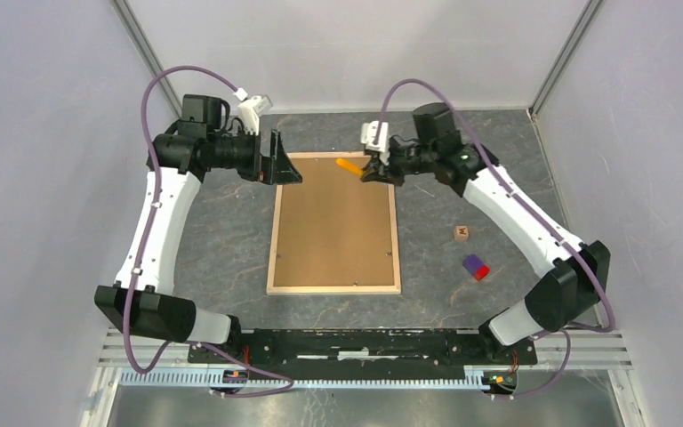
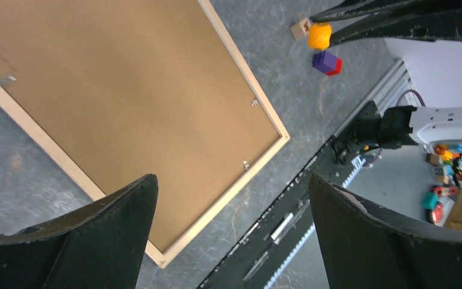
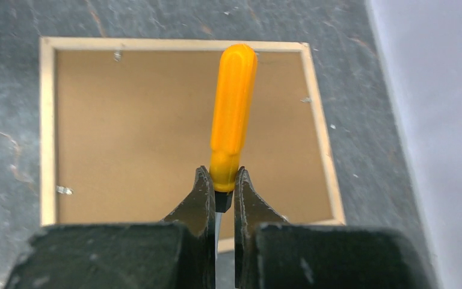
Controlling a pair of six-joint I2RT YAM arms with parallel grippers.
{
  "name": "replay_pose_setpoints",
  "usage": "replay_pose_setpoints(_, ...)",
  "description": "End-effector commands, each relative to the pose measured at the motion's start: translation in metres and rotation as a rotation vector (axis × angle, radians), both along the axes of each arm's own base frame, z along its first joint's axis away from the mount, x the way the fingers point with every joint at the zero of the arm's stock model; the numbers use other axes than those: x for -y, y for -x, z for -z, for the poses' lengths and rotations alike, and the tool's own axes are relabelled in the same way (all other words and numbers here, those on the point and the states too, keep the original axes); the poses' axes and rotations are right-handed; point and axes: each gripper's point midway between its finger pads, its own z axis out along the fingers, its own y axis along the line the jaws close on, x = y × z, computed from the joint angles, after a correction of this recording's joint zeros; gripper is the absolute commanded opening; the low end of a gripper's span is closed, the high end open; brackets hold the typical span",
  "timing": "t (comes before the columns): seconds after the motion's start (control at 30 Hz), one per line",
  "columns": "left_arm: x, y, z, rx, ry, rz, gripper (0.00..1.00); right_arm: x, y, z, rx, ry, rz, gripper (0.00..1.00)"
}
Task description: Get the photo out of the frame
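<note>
The frame [image 1: 333, 288] lies face down in the middle of the table, its pale wood edge around a brown backing panel [image 1: 333, 222]. Small metal clips [image 2: 254, 102] sit along its inner edge. The photo is hidden under the backing. My left gripper [image 1: 286, 160] hovers open over the frame's far left corner, nothing between its fingers [image 2: 231, 177]. My right gripper [image 1: 373, 171] is above the far right corner, shut on an orange-handled screwdriver [image 3: 233, 114] near the handle's base, handle pointing out over the backing. The right wrist view shows the frame's edge [image 3: 47, 132] below.
A small wooden cube [image 1: 462, 233] and a blue-and-red block [image 1: 475, 266] lie on the grey tabletop right of the frame. Pale enclosure walls stand on three sides. The black mounting rail [image 1: 365, 342] runs along the near edge.
</note>
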Motion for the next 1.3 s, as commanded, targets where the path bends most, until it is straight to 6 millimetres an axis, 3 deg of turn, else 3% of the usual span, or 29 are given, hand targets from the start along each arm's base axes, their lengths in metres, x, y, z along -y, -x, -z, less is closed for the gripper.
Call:
replay_pose_setpoints(0.0,0.018,0.002,0.019,-0.074,0.080,0.045,0.99,-0.041,0.015,0.011,-0.096,-0.018,0.032,0.00)
replay_pose_setpoints(0.17,0.040,0.009,0.035,-0.110,0.096,0.080,0.86,-0.073,0.039,0.025,-0.111,0.027,-0.002,0.00)
replay_pose_setpoints(0.27,0.051,0.013,0.042,-0.137,0.114,0.102,0.74,-0.086,0.047,0.029,-0.110,0.036,-0.016,0.00)
replay_pose_setpoints(0.63,0.059,0.034,0.065,-0.269,0.174,0.153,0.43,-0.111,0.064,0.035,-0.096,0.029,-0.068,0.00)
replay_pose_setpoints(1.0,0.058,0.048,0.075,-0.303,0.193,0.151,0.29,-0.126,0.079,0.035,-0.098,0.015,-0.121,0.00)
replay_pose_setpoints(1.17,0.060,0.051,0.073,-0.299,0.229,0.141,0.29,-0.126,0.085,0.034,-0.094,0.007,-0.137,0.00)
replay_pose_setpoints(1.2,0.061,0.052,0.072,-0.300,0.236,0.145,0.23,-0.126,0.086,0.035,-0.096,0.007,-0.139,0.00)
replay_pose_setpoints(1.23,0.061,0.053,0.073,-0.304,0.240,0.143,0.05,-0.125,0.087,0.034,-0.096,0.006,-0.139,0.00)
replay_pose_setpoints(1.27,0.060,0.052,0.074,-0.306,0.236,0.134,0.02,-0.124,0.087,0.034,-0.095,0.006,-0.139,0.00)
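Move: The orange screwdriver's handle, held in the right fingers, lies about 16 cm to the left hand's right, some 3 cm farther forward and 4 cm lower. Below the left hand by about 31 cm lies the frame, face down, its middle some 7 cm ahead and 10 cm to the right; its near-edge clip is about 12 cm back and 15 cm right. From the right hand, the handle's middle is about 3 cm left and 1 cm ahead, at its height. The right hand keeps its pinch on the screwdriver and carries it about 11 cm left, some 8 cm back and 5 cm down over the frame, handle first towards the left gripper, fast at first and then easing off. The wide-open left hand comes to meet it, sinking about 9 cm while going 5 cm back and 5 cm right and tipping its fingers some 20 degrees further down, and its fingers close until they pinch the handle from both sides, right beside the right fingertips. ##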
